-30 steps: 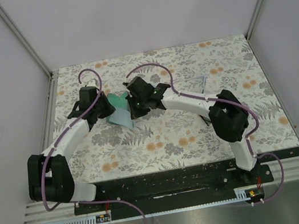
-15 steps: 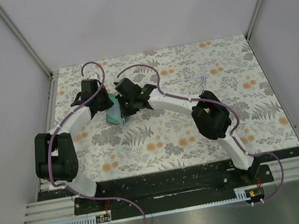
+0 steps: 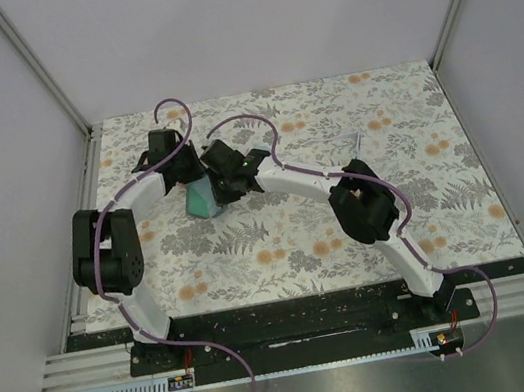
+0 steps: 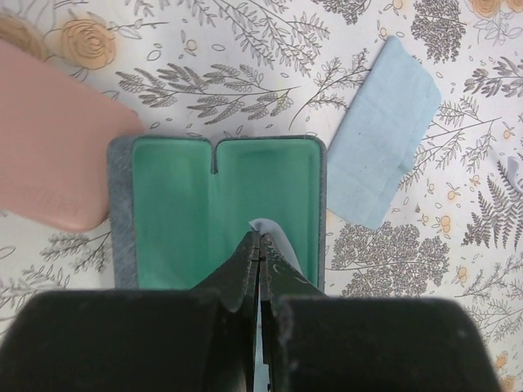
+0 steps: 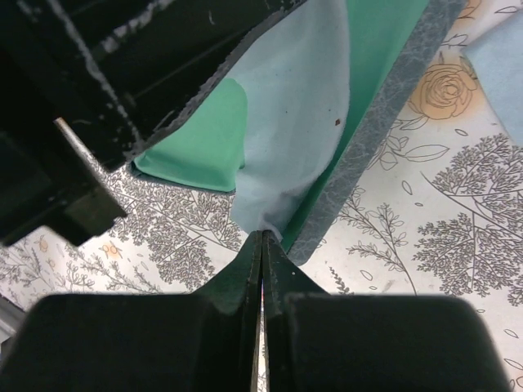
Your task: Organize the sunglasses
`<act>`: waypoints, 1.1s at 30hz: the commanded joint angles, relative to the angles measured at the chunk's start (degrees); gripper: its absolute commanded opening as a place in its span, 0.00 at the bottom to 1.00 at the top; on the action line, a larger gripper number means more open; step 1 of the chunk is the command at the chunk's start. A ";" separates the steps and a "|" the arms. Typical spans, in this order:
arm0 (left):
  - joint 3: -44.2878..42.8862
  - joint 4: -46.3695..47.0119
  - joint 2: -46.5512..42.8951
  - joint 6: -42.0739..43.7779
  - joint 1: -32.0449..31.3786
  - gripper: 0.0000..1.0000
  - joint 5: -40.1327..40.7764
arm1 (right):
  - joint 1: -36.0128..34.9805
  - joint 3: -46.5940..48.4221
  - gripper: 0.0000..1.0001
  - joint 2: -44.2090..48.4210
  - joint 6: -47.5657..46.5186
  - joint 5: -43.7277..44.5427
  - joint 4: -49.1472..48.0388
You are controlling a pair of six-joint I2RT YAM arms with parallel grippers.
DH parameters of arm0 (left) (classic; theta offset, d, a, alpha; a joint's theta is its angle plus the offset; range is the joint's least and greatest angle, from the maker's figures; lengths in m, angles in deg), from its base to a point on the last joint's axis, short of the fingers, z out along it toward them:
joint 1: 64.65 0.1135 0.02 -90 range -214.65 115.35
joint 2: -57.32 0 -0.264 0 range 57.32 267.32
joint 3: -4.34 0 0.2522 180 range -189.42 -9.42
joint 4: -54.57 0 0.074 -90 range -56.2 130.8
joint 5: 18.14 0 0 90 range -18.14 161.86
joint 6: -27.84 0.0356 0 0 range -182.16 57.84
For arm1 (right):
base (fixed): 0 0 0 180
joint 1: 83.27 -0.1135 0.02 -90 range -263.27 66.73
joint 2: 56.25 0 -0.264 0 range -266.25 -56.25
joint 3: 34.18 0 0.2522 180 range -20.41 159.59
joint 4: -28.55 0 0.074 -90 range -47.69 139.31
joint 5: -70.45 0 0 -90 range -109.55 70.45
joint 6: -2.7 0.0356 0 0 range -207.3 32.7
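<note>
No pair of sunglasses shows clearly in any view. An open blue-grey case (image 4: 180,204) with green lining lies a little left of the middle of the table (image 3: 329,113), and also shows in the top view (image 3: 202,203). My left gripper (image 4: 260,237) is shut on a corner of a light blue cloth (image 4: 276,234) above the lining. My right gripper (image 5: 261,237) is shut on another corner of a light blue cloth (image 5: 294,122) that hangs across the case (image 5: 384,49). In the top view the left gripper (image 3: 183,169) and right gripper (image 3: 223,185) sit close together over the case.
A pink case (image 4: 49,155) lies just left of the open case. A second light blue cloth (image 4: 388,155) lies flat to its right. A small pale thing (image 3: 359,143) lies at the far right, too small to identify. The enclosure walls stand close to the left.
Both grippers have moved a little and are still close together over the case. The left arm's elbow has folded back. Less of the green lining shows from above.
</note>
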 commanded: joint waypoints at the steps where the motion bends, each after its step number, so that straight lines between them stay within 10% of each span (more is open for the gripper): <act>1: -4.50 3.45 2.65 1.66 0.13 0.00 -5.01 | -0.45 0.65 0.00 0.55 0.90 4.14 -0.07; 28: -13.64 2.40 13.73 6.58 -6.28 0.00 -5.19 | 2.00 -10.86 0.00 2.39 4.42 4.59 -5.78; 33: -13.91 1.87 13.39 6.32 -6.72 0.00 -4.40 | 2.80 -14.11 0.29 4.06 5.82 3.53 -8.07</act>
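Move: Just under the left hand and about 7 cm down lies the open green-lined case, its middle some 2 cm nearer the base. The peach case is about 8 cm to this hand's left and 4 cm farther out, and the folded cloth roughly 12 cm right and 3 cm ahead. From the right hand, the open case's middle is about 5 cm ahead, 4 cm left and 6 cm below. Drawing the light-blue cloth held at 0.0 between both shut grippers over the case, the left hand swings about 7 cm right and a little forward towards the folded cloth, sinking slightly and turning clockwise. The right hand sinks about 5 cm and goes 3 cm right, taking its corner down into the case's near right corner, then starts to part its fingers. ##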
